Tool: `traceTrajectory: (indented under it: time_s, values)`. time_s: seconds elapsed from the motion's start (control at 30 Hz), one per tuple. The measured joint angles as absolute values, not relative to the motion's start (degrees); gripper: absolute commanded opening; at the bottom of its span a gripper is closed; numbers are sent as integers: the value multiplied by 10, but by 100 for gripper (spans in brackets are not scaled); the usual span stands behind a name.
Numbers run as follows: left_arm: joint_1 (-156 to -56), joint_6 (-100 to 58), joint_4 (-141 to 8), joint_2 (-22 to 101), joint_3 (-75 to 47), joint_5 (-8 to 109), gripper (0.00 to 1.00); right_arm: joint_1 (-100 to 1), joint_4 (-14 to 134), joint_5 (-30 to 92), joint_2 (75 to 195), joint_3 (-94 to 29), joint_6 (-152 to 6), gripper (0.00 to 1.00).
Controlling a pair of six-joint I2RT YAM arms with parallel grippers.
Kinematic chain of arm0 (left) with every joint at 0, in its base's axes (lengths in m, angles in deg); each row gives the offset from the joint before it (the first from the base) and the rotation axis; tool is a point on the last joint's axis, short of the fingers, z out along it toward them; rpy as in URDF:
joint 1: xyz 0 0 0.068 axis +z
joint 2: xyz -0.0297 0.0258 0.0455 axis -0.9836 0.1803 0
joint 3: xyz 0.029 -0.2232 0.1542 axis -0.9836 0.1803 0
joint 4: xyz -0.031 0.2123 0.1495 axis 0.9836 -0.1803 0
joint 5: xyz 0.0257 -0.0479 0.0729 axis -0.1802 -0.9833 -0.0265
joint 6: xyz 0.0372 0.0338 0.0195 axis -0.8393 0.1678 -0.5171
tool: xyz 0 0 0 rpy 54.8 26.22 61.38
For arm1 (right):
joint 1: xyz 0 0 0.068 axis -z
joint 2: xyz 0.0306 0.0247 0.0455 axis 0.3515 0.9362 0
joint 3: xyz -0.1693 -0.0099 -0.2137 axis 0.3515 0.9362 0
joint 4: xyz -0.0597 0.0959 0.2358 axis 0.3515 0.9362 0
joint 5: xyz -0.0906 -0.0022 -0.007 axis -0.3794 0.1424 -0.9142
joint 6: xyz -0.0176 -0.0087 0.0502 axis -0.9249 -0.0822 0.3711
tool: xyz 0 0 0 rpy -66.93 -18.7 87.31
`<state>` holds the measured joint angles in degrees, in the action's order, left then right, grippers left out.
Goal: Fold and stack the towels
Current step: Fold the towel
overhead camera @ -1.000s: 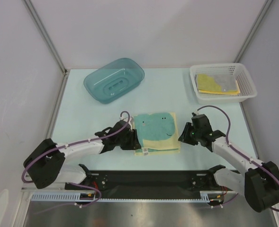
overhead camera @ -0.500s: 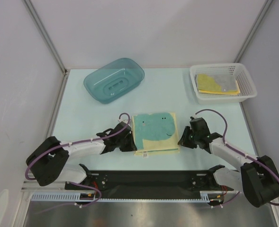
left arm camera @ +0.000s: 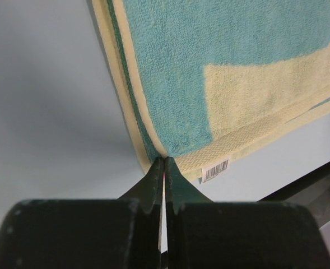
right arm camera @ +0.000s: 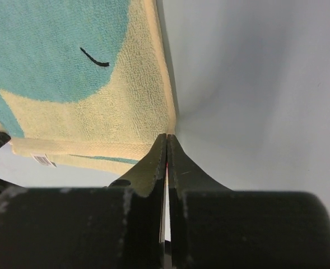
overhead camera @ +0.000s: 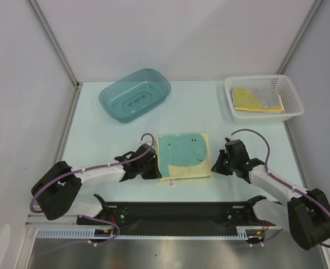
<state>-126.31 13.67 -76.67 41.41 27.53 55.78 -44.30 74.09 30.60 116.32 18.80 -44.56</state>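
Observation:
A folded cream-with-teal towel (overhead camera: 184, 154) lies flat on the table between my two arms, its small white tag (left arm camera: 215, 170) at the near edge. My left gripper (overhead camera: 153, 168) is at the towel's near left corner. In the left wrist view its jaws (left arm camera: 163, 159) are shut, with the layered edge of the towel (left arm camera: 209, 56) running into the tips. My right gripper (overhead camera: 214, 166) is at the near right corner. Its jaws (right arm camera: 166, 135) are shut on the towel's (right arm camera: 69, 67) edge. More yellow towels (overhead camera: 249, 98) lie in the basket.
A teal plastic tub (overhead camera: 135, 94) stands at the back left. A white mesh basket (overhead camera: 292, 107) sits at the back right. The black base rail (overhead camera: 176, 213) runs along the near edge behind both arms.
Both grippers have closed at the towel's near corners. The right gripper first slid in and down towards its corner. The towel has stayed flat in place.

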Motion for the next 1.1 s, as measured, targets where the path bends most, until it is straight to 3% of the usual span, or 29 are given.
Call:
traceTrajectory:
  time_s: [0.6, 1.1]
  values:
    - [-1264, 138, -888, 350, 210, 574, 0, -447, 816, 322, 1103, 118, -463, 0]
    - [-1264, 139, -896, 336, 221, 567, 0, -461, 833, 349, 1064, 141, -460, 0]
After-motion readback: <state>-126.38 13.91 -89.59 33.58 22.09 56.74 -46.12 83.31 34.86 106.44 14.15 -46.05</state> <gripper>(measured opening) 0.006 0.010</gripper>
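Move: Both closed grippers already sit at the near corners of the towel's upper layer. The towel's middle lies about 9 cm ahead and 9 cm right of the left hand, some 6 cm ahead and 12 cm left of the right hand. The lower layer's near edge has its middle about 2 cm back and 10 cm right of the left hand. The empty tub stands roughly 38 cm ahead and 11 cm left of it. Both hands, still pinching the upper layer's near corners, lift about 5–6 cm, then sink a centimetre. ##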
